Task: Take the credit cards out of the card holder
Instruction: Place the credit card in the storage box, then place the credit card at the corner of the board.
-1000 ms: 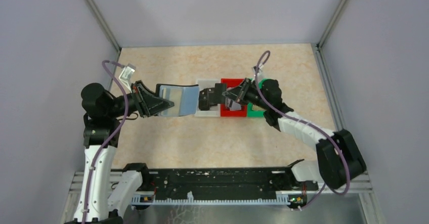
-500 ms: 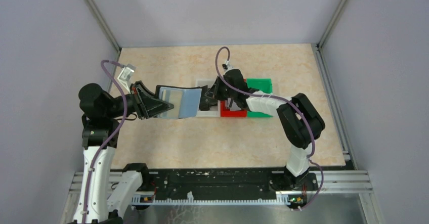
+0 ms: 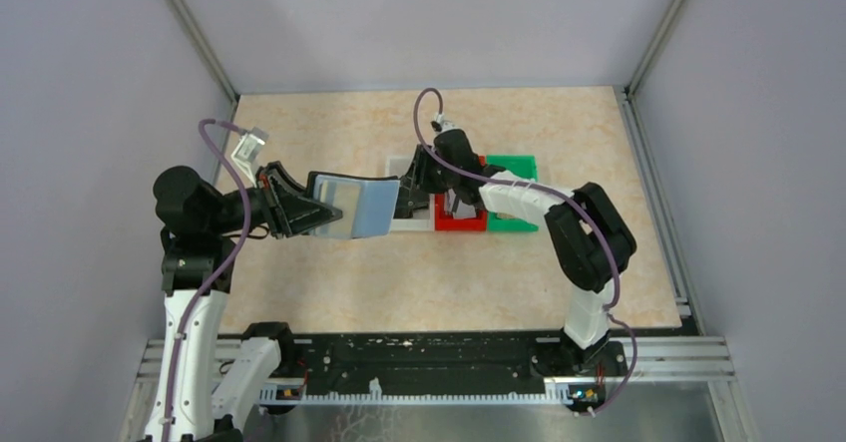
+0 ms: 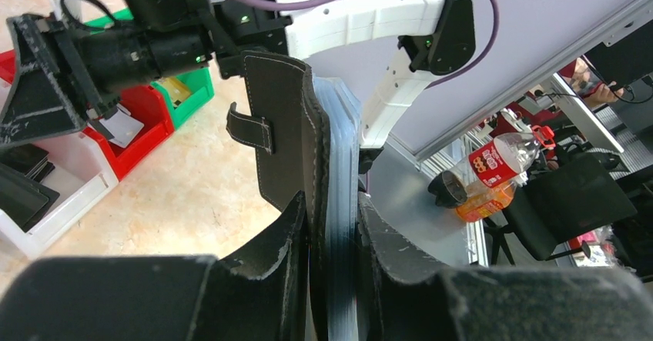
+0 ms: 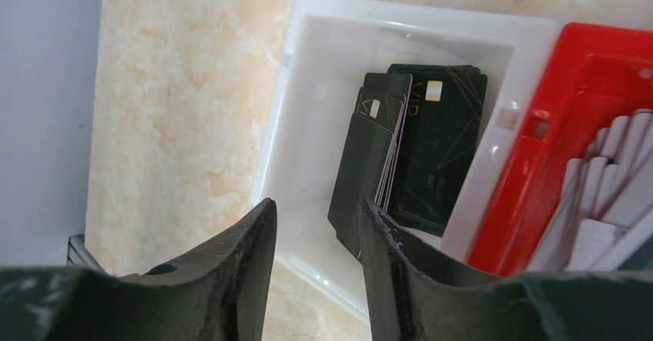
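Observation:
My left gripper (image 3: 317,208) is shut on the black card holder (image 3: 351,206) and holds it above the table, its grey-blue inner slots facing up. In the left wrist view the card holder (image 4: 281,125) stands edge-on between the fingers (image 4: 289,225), strap tab hanging to the left. The right gripper (image 5: 316,206) hangs open over the white bin (image 5: 308,110), nothing between its fingers. Inside that bin lie dark credit cards (image 5: 435,141); a small stack (image 5: 373,164) leans just past the right fingertip. From above, the right gripper (image 3: 412,191) sits at the card holder's right end.
A red bin (image 3: 461,221) with grey-white cards (image 5: 608,195) and a green bin (image 3: 511,169) stand in a row right of the white bin (image 3: 399,224). Grey walls enclose the table on three sides. A metal rail (image 3: 429,367) runs along the near edge.
The right arm has swung left from above the red bin to above the white bin, and its jaws have opened. The left gripper and the card holder have barely moved.

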`<state>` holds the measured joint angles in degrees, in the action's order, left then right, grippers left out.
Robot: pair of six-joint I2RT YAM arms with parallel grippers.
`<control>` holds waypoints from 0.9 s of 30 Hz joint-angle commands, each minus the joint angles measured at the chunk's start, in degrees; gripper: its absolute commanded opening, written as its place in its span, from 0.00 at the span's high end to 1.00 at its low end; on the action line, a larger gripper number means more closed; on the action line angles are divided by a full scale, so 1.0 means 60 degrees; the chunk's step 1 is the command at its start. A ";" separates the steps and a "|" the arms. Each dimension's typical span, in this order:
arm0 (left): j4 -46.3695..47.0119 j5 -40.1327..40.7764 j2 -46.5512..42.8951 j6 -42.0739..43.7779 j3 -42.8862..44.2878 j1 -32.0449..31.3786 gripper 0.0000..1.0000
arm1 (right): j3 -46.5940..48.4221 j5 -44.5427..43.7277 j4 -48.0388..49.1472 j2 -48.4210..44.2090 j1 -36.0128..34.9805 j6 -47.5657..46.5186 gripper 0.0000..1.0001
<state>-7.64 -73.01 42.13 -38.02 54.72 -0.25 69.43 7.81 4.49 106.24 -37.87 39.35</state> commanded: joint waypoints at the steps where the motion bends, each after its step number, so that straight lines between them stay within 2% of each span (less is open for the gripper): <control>1: 0.0475 -0.0219 -0.0004 -0.0095 0.0328 -0.0025 1.00 | 0.0617 -0.0624 -0.0368 -0.1736 -0.0046 -0.0639 0.55; 5: 0.0440 -0.0260 -0.0048 -0.0058 0.0286 -0.0024 1.00 | 0.0663 -0.0695 -0.0484 -0.3022 -0.0031 -0.0831 0.47; 8: 0.0380 -0.0349 -0.0047 0.0050 0.0238 -0.0029 1.00 | 0.0455 -0.0201 -0.0184 -0.4076 -0.0028 -0.0808 0.38; 11: 0.0338 -0.0504 -0.0027 0.0197 0.0143 -0.0019 1.00 | 0.0148 0.0821 0.0445 -0.4916 -0.0035 -0.0779 0.23; 15: 0.0131 -0.0715 0.0039 0.0436 0.0075 -0.0024 1.00 | -0.0072 0.2491 0.0995 -0.5579 -0.0155 -0.0744 0.08; 19: -0.0119 -0.0947 0.0035 0.0887 -0.0172 -0.0024 1.00 | -0.0317 0.3777 0.1719 -0.5936 -0.0555 -0.0626 0.05; 27: -0.0737 -0.1485 0.0312 0.1796 -0.0207 -0.0019 1.00 | -0.1059 0.5521 0.2770 -0.6090 -0.1194 -0.0340 0.06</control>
<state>-10.76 -78.91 43.44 -31.27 53.12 -0.25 65.17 33.58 14.52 71.46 -43.81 36.21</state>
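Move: The right hand is low over the white box, whose middle is about 4 cm ahead, 2 cm right and 8 cm below; the red box lies some 10 cm farther right of the white one. The open card holder hangs about 21 cm back, 6 cm left and 28 cm above the right hand. In the left hand's grip, its middle lies about 3 cm right and 1 cm ahead of that hand, at its height. Upward first, fast and nearly 30 cm out of the white box, then sweeping back about 17 cm, the empty right hand returns towards the card holder. Its wrist swings up from slanting down to point level and left, turning some 50 degrees, while the fingers spread from partly to fully open. The left hand keeps its pinch on the holder, sinking about 2 cm. ##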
